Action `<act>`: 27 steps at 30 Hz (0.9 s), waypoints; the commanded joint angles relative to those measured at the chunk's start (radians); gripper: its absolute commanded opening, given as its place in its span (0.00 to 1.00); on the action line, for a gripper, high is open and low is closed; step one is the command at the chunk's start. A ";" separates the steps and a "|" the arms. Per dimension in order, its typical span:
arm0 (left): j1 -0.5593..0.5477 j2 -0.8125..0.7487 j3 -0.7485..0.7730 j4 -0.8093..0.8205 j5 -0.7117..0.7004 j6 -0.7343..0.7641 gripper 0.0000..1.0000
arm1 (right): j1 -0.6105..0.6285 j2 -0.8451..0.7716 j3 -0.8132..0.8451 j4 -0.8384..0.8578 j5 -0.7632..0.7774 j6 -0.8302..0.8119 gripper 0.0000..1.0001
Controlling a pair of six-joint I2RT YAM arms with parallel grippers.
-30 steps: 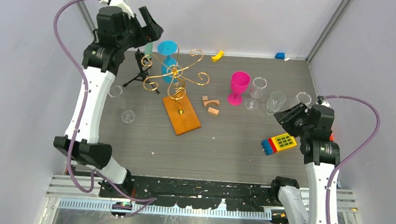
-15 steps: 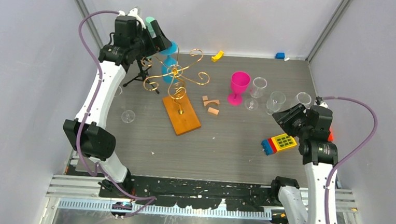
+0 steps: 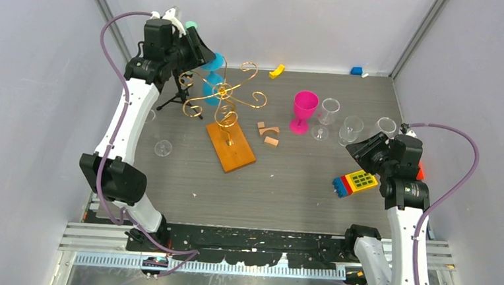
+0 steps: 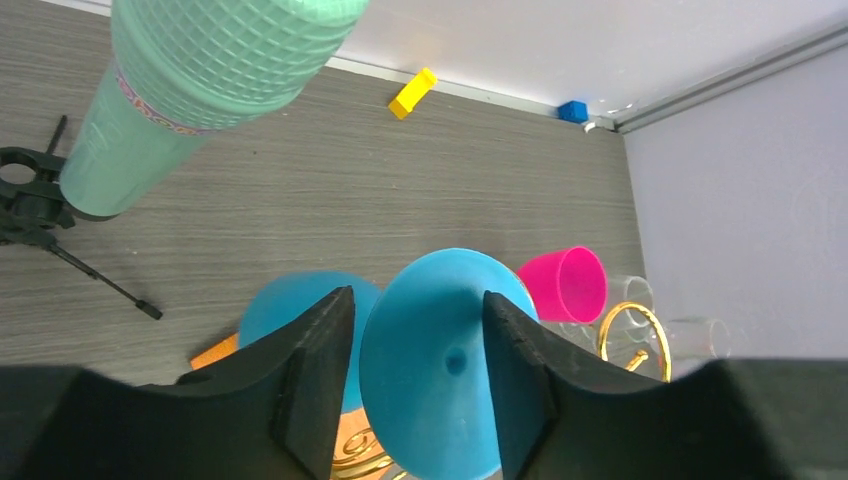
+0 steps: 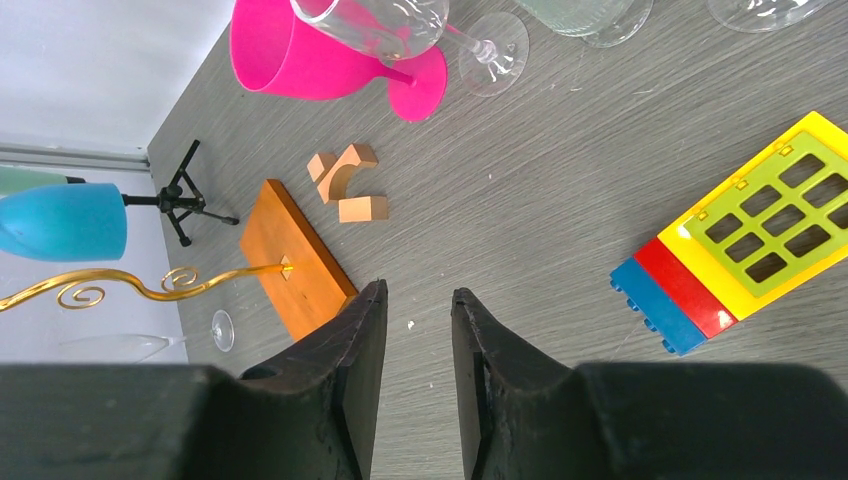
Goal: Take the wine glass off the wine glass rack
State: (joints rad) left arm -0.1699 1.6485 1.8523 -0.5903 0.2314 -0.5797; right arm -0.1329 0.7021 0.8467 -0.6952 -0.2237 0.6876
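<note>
A blue wine glass (image 3: 214, 86) hangs upside down on the gold wire wine glass rack (image 3: 229, 100), whose orange wooden base (image 3: 230, 148) lies mid-table. My left gripper (image 3: 199, 51) reaches in from the back left. In the left wrist view the glass's round foot (image 4: 450, 370) fills the gap between the black fingers (image 4: 320, 370), and my left gripper (image 4: 417, 295) is closing on its rim. The blue bowl (image 4: 285, 310) shows behind the left finger. My right gripper (image 3: 359, 149) hovers low at the right, jaws (image 5: 419, 290) a little apart with only bare table between them.
A teal ribbed cone (image 4: 190, 90) sits on a small black tripod (image 3: 176, 99) beside the rack. A pink goblet (image 3: 303, 111) and clear glasses (image 3: 350, 129) stand at the right. Wooden blocks (image 3: 268, 134) and a coloured brick toy (image 3: 356, 182) lie around, and a clear glass stands at the left.
My left arm swung in toward the rack and its jaws narrowed onto the blue glass's foot. The right arm has barely moved.
</note>
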 commanded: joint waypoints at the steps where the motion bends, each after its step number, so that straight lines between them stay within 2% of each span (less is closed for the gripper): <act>1: 0.008 -0.058 -0.015 0.041 0.067 -0.042 0.47 | 0.003 -0.009 0.010 0.041 -0.014 -0.009 0.35; 13: 0.039 -0.083 -0.029 0.077 0.184 -0.104 0.30 | 0.003 -0.017 -0.005 0.054 -0.002 -0.006 0.35; 16: 0.041 -0.088 -0.040 0.088 0.196 -0.110 0.18 | 0.003 -0.023 -0.004 0.058 0.004 -0.005 0.34; 19: 0.047 -0.095 -0.050 0.103 0.201 -0.123 0.01 | 0.003 -0.025 -0.006 0.059 0.007 -0.005 0.34; 23: 0.057 -0.123 -0.085 0.166 0.221 -0.162 0.00 | 0.003 -0.024 -0.007 0.058 0.007 -0.008 0.34; 27: 0.083 -0.174 -0.174 0.327 0.237 -0.271 0.00 | 0.003 -0.029 -0.006 0.056 0.014 -0.012 0.34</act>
State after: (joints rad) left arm -0.1146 1.5379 1.7393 -0.4427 0.4355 -0.7525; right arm -0.1329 0.6903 0.8375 -0.6804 -0.2214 0.6872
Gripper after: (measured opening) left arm 0.021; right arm 0.339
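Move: The foot of the blue wine glass, hanging upside down, lies only about 2 cm ahead of the left fingers' centre, 2 cm to its right and 3 cm below. Of that hand, the mint-green microphone stands some 6 cm to the left, about 1 cm ahead and 4 cm higher; the gold rack's hub is about 6 cm back, 5 cm right and 5 cm lower. From the right hand the foot is roughly 22 cm ahead, 36 cm left and 10 cm up. The left hand first eases back and slightly up, about 1.5 cm, while its half-open fingers shut all the way and pinch the thin rim of the blue glass's foot between their tips. It then draws up and back with the foot in its grip, ending about 4 cm higher and 2.5 cm nearer the base, rolling some 15 degrees so that its left side dips. ##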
